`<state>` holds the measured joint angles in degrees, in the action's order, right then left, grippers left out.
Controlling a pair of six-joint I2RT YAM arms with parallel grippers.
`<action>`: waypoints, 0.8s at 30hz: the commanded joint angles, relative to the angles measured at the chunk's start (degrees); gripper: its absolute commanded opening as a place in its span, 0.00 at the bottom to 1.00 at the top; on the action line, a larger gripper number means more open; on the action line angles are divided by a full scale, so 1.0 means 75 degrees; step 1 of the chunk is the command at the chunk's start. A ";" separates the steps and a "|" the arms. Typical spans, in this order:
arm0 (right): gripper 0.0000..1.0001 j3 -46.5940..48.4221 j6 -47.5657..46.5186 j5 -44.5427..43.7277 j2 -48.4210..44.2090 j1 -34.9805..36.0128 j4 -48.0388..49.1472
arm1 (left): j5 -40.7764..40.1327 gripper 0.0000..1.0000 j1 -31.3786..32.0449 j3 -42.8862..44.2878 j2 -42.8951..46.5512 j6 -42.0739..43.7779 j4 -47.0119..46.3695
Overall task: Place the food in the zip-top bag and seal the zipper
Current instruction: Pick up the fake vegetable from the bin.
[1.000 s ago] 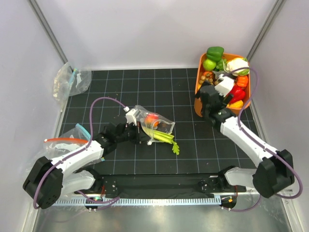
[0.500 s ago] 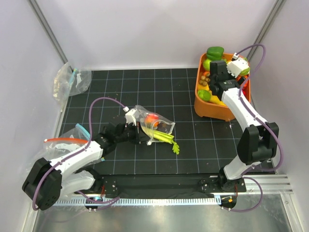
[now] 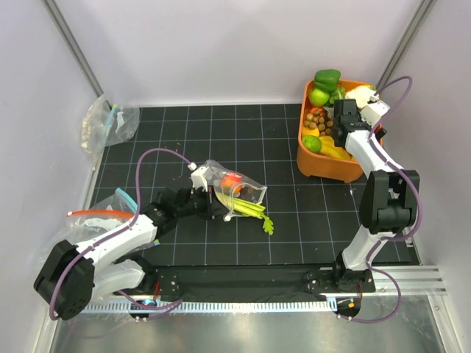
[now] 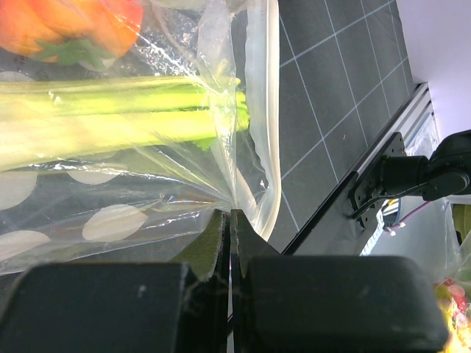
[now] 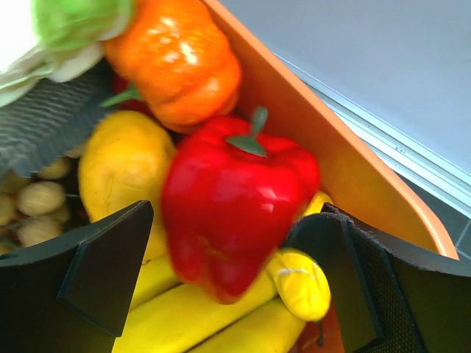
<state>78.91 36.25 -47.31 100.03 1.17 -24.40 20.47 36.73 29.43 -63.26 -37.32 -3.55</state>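
Observation:
The dotted zip-top bag [image 3: 235,187] lies mid-table with the celery [image 3: 250,210] inside and its leafy end [image 3: 267,224] sticking out of the mouth. A red rounded vegetable [image 3: 232,178] is also inside. My left gripper [image 3: 219,209] is shut on the bag's edge. In the left wrist view the gripper [image 4: 229,215] pinches the plastic beside the pale zipper strip [image 4: 266,110], with the celery [image 4: 110,121] and red vegetable [image 4: 66,22] behind the film. My right gripper [image 3: 344,129] is over the bin. It is open [image 5: 237,215], with jaws either side of a glossy red pepper [image 5: 235,198].
The orange bin [image 3: 324,166] at the back right holds bananas [image 5: 191,323], an orange vegetable [image 5: 173,62], a yellow one [image 5: 121,173], nuts and green produce [image 3: 327,79]. A clear bag with a teal strip [image 3: 110,121] and one with a red-orange strip [image 3: 96,215] lie at the left.
My right arm has swung from the bin's near-left side to over the bin's right part, down among the produce. The left arm and the bag have not moved.

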 commanded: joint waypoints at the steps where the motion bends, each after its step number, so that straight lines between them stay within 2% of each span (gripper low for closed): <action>1: 1.00 0.0037 0.0322 0.0085 0.0373 -0.0062 0.0324 | -0.0011 0.00 -0.0022 0.0236 -0.0002 0.0019 -0.0159; 2: 1.00 -0.0045 0.0346 0.0074 0.0362 -0.0271 0.0463 | 0.0001 0.00 -0.0022 0.0225 -0.0002 0.0019 -0.0159; 5: 0.89 -0.0454 0.0311 0.0038 0.0141 -0.0273 0.0944 | -0.0022 0.00 -0.0022 0.0236 -0.0025 0.0019 -0.0159; 6: 0.79 -0.0606 0.0276 0.0038 -0.0127 -0.0273 0.1119 | -0.0011 0.00 -0.0034 0.0236 -0.0026 0.0019 -0.0159; 8: 0.70 -0.0994 0.0229 0.0108 -0.0480 -0.0261 0.1471 | 0.0013 0.00 -0.0022 0.0236 -0.0049 0.0019 -0.0159; 9: 0.62 -0.1064 0.0229 0.0143 -0.0806 -0.0250 0.1496 | 0.0013 0.00 -0.0022 0.0248 -0.0049 0.0019 -0.0159; 11: 0.56 -0.1182 0.0206 0.0319 -0.1113 -0.0215 0.1531 | 0.0001 0.00 -0.0022 0.0248 -0.0037 0.0019 -0.0159; 12: 0.49 -0.1217 0.0148 0.0424 -0.1288 -0.0191 0.1566 | 0.0001 0.00 -0.0022 0.0236 -0.0037 0.0019 -0.0148; 22: 0.32 -0.1815 -0.0134 0.1315 -0.3433 0.0430 0.2012 | -0.0046 0.00 -0.0034 0.0248 -0.0096 0.0043 -0.0124; 24: 0.25 -0.1861 -0.0146 0.1514 -0.3773 0.0547 0.1918 | -0.0046 0.00 -0.0022 0.0260 -0.0096 0.0043 -0.0124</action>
<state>65.65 36.10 -38.06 74.54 4.62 -11.88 20.49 36.71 29.43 -63.88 -37.30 -3.51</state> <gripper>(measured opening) 0.678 0.008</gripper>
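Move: The red bell pepper sits in the orange bin almost between the right hand's open fingers, about 1 cm ahead, 2 cm to the right and 2 cm lower. The orange mini pumpkin lies some 5 cm beyond the pepper and 2 cm right of it; the yellow mango is roughly 3 cm ahead and 3 cm left of the pepper. From the left hand the pepper is about 22 cm ahead, 41 cm to the right and 2 cm higher. Down and slightly right first, the right hand settles a couple of centimetres over the red bell pepper while its wide-open fingers close about a third of their range and pinch its sides. Then, keeping that grip, it speeds upward some 12 cm, also drawing about 5 cm left and a little back, as the wrist tips the fingers up by around 25 degrees. ##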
